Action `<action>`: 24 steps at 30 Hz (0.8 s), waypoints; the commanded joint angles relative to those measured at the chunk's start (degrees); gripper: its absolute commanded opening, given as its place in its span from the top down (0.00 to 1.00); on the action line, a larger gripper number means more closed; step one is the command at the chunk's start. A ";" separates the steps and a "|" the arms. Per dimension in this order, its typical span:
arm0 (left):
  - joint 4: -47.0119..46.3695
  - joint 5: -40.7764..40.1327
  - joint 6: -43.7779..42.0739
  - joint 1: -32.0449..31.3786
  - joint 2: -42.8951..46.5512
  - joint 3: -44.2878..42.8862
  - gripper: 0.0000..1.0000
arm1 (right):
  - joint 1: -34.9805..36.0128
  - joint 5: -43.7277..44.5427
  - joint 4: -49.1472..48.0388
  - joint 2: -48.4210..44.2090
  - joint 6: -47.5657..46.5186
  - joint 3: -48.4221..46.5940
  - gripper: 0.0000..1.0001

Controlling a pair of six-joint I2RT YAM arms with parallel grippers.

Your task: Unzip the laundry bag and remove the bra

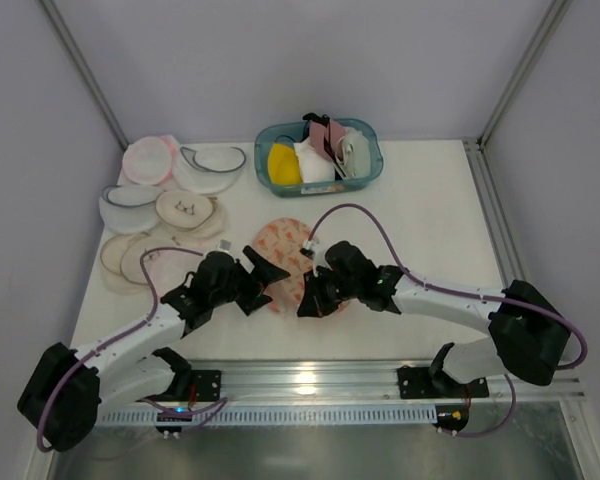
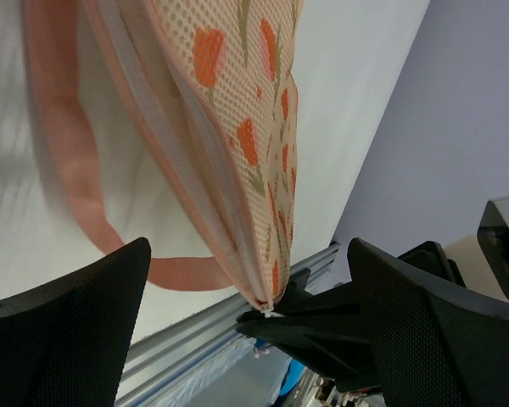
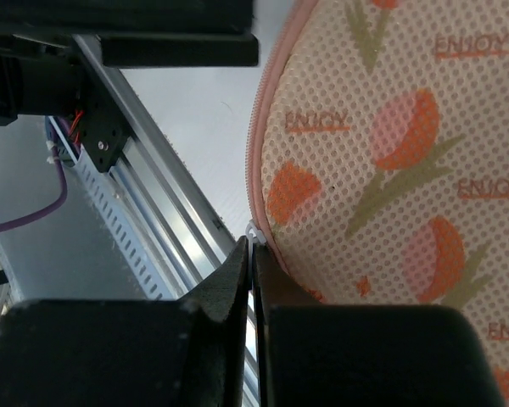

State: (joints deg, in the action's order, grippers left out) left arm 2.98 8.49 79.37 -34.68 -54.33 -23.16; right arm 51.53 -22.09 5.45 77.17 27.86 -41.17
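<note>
The laundry bag [image 1: 286,252], cream mesh with orange-pink flowers and pink zipper trim, lies mid-table with its near edge raised between both grippers. My right gripper [image 1: 310,298] is shut on the small white zipper pull [image 3: 254,230] at the bag's pink edge [image 3: 259,144]. In the left wrist view its black tips pinch the pull [image 2: 270,311] at the bag's [image 2: 254,127] lowest corner. My left gripper [image 1: 263,280] is open, its fingers [image 2: 68,331] wide on either side of the bag and not touching it. A pink band [image 2: 64,170] hangs from the bag. The bra is hidden.
A teal basket [image 1: 369,172] with a yellow garment [image 1: 283,163] and other laundry stands at the back. Round white, pink and beige mesh pouches [image 1: 185,212] lie at the left. An aluminium rail [image 1: 310,375] runs along the near edge.
</note>
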 commanded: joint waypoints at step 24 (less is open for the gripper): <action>-19.77 1.26 -0.88 -1.01 -22.22 -8.40 1.00 | 2.70 6.08 5.18 -3.51 -2.02 -1.38 0.96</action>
State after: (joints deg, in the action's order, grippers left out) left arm -13.93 10.04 80.47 -37.78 -75.94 -28.97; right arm 53.58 -19.03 6.52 76.12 27.05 -43.51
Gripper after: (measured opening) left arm 0.022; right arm 0.039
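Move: The spot on the laundry bag's zipped edge that I'm after lies about 5 cm right and 3 cm ahead of my open left hand, 2 cm lower. My right gripper, pinching the bag's near end, is roughly 5 cm right, 5 cm back and 2 cm below. A pink round bag lies 25 cm left and 7 cm farther out, 10 cm down. From my right hand that edge spot is some 8 cm ahead, 1 cm left and about level. I push my open left hand along its fingers, about 5 cm to the right and 3 cm forward, dipping slightly, until the bag's edge sits between the pads, then shut them and pinch it just beyond my right gripper. My right hand keeps its hold on the near end by the zip pull, easing about 2 cm left, then coming halfway back as it rises 1.5 cm. ##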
